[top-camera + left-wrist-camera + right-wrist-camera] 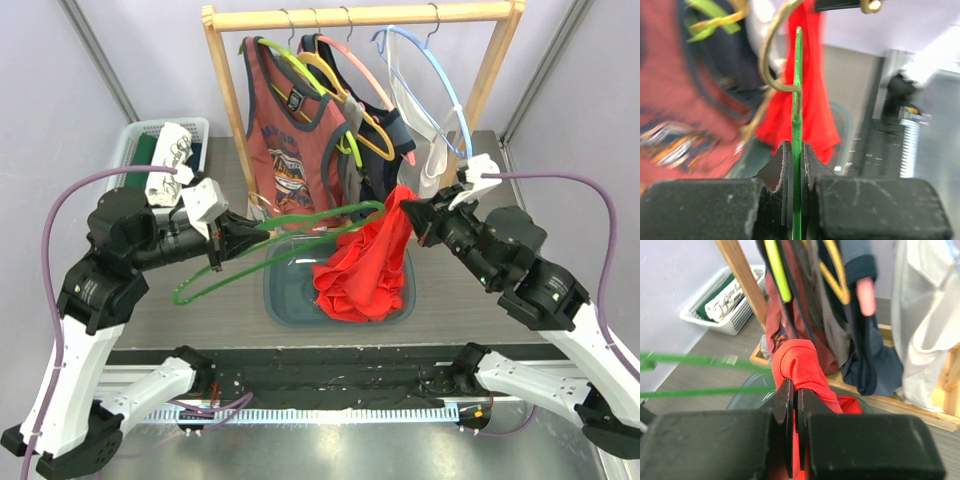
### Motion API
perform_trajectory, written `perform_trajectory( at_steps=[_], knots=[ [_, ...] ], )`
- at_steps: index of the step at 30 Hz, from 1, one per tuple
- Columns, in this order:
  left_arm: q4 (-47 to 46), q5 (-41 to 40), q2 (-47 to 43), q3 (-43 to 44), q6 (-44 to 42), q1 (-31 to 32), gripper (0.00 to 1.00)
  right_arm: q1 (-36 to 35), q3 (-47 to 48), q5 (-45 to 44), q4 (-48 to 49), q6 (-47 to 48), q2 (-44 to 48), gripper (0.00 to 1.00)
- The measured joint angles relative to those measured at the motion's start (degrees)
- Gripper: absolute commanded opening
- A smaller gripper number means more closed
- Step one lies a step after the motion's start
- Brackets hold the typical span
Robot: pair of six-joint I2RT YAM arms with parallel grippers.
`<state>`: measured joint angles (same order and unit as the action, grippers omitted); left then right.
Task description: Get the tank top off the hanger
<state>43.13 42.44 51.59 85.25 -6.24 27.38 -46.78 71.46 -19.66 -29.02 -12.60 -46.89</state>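
My left gripper (pixel 216 246) is shut on the thin green hanger (pixel 300 222), which lies nearly flat over the table, its right end reaching the red tank top (pixel 362 262). In the left wrist view the hanger's green bar (pixel 797 95) runs straight out from between the shut left gripper (pixel 797 152), the gold hook (pixel 774 70) curling beside it and the tank top (pixel 816 105) beyond. My right gripper (pixel 415 215) is shut on the tank top's upper edge; the cloth droops into the bin. The right wrist view shows the red fabric (pixel 801 365) bunched between the right gripper (pixel 795 395).
A dark grey bin (pixel 285 300) sits on the table under the tank top. Behind it stands a wooden rack (pixel 360 15) with several garments on coloured hangers, its post (pixel 742 282) close by. A white basket (pixel 140 140) of folded clothes is at the back left.
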Motion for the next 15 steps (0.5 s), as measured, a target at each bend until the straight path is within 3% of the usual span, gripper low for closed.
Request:
perform_trajectory(
  at_steps=[9, 15],
  knots=[
    [-0.02, -24.68, -4.13, -1.38, -0.33, -0.02, 0.01, 0.00, -0.57, 6.97, 0.09, -1.73, -7.26, 0.01],
    [1.22, -26.45, -3.87, 2.45, -2.51, -0.07, 0.05, 0.02, -7.69, 9.51, 1.66, -4.20, -6.03, 0.01]
  ],
)
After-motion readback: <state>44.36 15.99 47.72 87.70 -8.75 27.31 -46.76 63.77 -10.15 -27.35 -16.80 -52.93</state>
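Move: The red tank top hangs from my right fingers, its middle about 6 cm left, 3 ahead and 22 below that hand. The bin it goes to is roughly 10 cm left, 4 ahead and 32 below; the navy shirt hangs some 22 ahead and 2 left. From my left hand, which grips the green hanger, the tank top is about 20 cm right, 11 ahead and 25 below, the brick-coloured vest some 28 ahead and 5 right. My left hand keeps its grip on the green hanger and carries it left and forward some 7 cm, swinging it about 25 degrees counter-clockwise away from the tank top and lifting slightly at the end. My right hand, still pinching the tank top, lowers it about 8 cm towards the bin while drifting 5 cm left, fingers tipping down. ##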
